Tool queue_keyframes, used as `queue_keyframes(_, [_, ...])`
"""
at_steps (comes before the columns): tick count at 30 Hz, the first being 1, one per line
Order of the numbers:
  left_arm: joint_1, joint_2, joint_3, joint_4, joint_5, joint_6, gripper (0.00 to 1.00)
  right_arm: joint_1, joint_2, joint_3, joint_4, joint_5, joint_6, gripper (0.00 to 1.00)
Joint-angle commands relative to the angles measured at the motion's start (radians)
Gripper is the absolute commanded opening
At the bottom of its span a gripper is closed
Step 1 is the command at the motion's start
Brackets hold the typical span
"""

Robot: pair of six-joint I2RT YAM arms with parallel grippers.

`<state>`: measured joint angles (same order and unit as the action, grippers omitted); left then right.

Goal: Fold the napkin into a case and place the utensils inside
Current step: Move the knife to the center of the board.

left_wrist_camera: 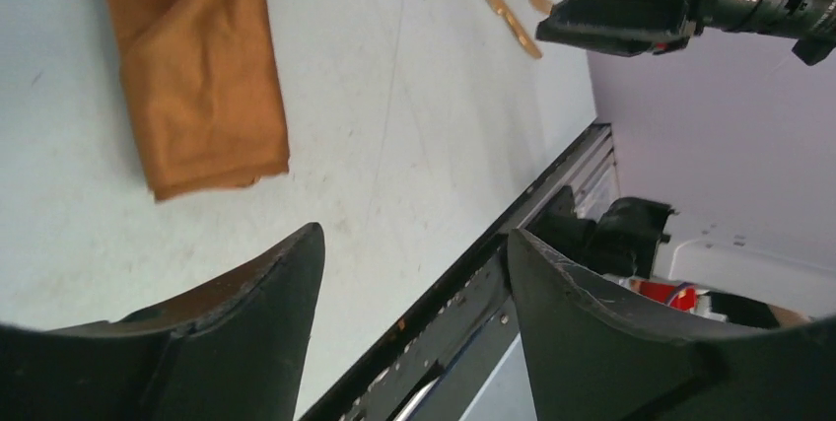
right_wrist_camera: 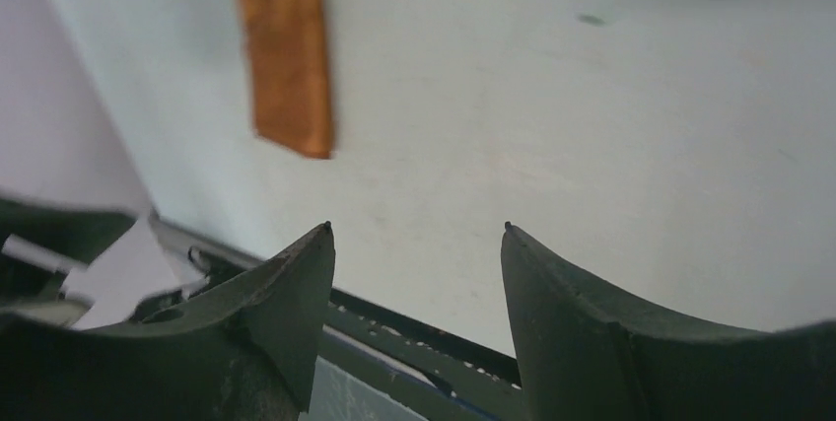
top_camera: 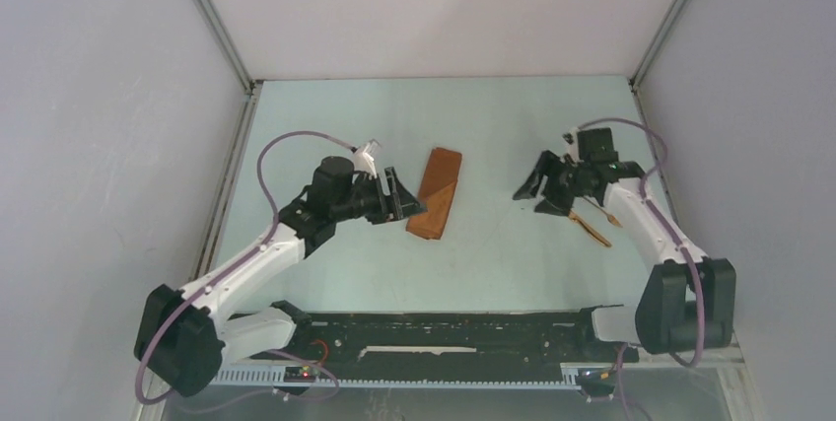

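Note:
The rust-orange napkin [top_camera: 437,192] lies flat mid-table, folded into a narrow case with a diagonal flap edge; it also shows in the left wrist view [left_wrist_camera: 197,76] and the right wrist view [right_wrist_camera: 286,46]. My left gripper [top_camera: 406,196] hovers just left of its near end, open and empty [left_wrist_camera: 414,244]. Two thin golden utensils [top_camera: 592,222] lie side by side on the table at the right [left_wrist_camera: 498,2]. My right gripper [top_camera: 532,199] stands open just left of them, holding nothing [right_wrist_camera: 416,229].
A black rail [top_camera: 444,327] runs along the near table edge between the arm bases. Pale enclosure walls [top_camera: 118,96] close in the left, right and far sides. Bare table [top_camera: 493,234] lies between the napkin and the right gripper.

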<state>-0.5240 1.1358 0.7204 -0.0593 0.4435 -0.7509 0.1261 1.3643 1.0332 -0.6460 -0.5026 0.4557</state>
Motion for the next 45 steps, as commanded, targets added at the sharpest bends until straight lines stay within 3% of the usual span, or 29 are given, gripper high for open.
queue_keyframes(1, [-0.032, -0.140, -0.001, -0.150, -0.055, 0.092, 0.74, -0.168, -0.176, -0.128, 0.030, 0.167, 0.089, 0.71])
queue_keyframes(4, [-0.034, -0.193, 0.013, -0.219, -0.066, 0.130, 0.74, -0.282, -0.259, -0.171, 0.000, 0.198, 0.135, 0.71])
queue_keyframes(7, [-0.034, -0.240, 0.022, -0.249, -0.059, 0.155, 0.74, -0.348, -0.259, -0.167, -0.004, 0.282, 0.074, 0.70])
queue_keyframes(14, [-0.034, -0.272, 0.019, -0.257, 0.012, 0.160, 0.75, -0.357, 0.104, 0.092, -0.170, 0.447, -0.266, 0.68])
queue_keyframes(18, [-0.034, -0.247, 0.017, -0.252, 0.073, 0.168, 0.75, -0.330, 0.248, 0.152, -0.186, 0.392, -0.434, 0.67])
queue_keyframes(24, [-0.040, -0.218, 0.045, -0.308, 0.130, 0.225, 0.75, -0.312, 0.378, 0.189, -0.193, 0.301, -0.548, 0.67])
queue_keyframes(29, [-0.102, -0.174, 0.115, -0.404, 0.068, 0.306, 0.75, -0.253, 0.464, 0.173, -0.216, 0.389, -0.543, 0.66])
queue_keyframes(36, [-0.132, -0.140, 0.137, -0.410, 0.044, 0.322, 0.75, -0.173, 0.447, 0.148, -0.213, 0.587, -0.483, 0.66])
queue_keyframes(45, [-0.130, -0.120, 0.146, -0.403, 0.019, 0.308, 0.75, -0.063, 0.506, 0.119, -0.274, 0.642, -0.292, 0.44])
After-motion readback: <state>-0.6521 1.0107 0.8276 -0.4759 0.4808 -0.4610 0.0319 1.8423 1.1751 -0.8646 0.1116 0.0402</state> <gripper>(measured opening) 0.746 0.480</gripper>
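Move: The knife lies flat on the table, its middle some 17 cm to the right of the open right hand, level with it fore and aft, and about 14 cm below. The fork's middle is about 20 cm right and 5 cm ahead, at the same depth; the folded napkin lies some 21 cm left and 7 cm ahead. From the left hand the knife is about 45 cm right, 4 cm ahead and 17 cm below. Towards the knife the right hand swings about 18 cm right, then sinks some 13 cm and eases a few centimetres back left, tipping until its fingers point down. They straddle the knife where blade meets handle and begin closing, reaching half open. The left hand draws back about 8 cm, turning some 15 degrees clockwise. ##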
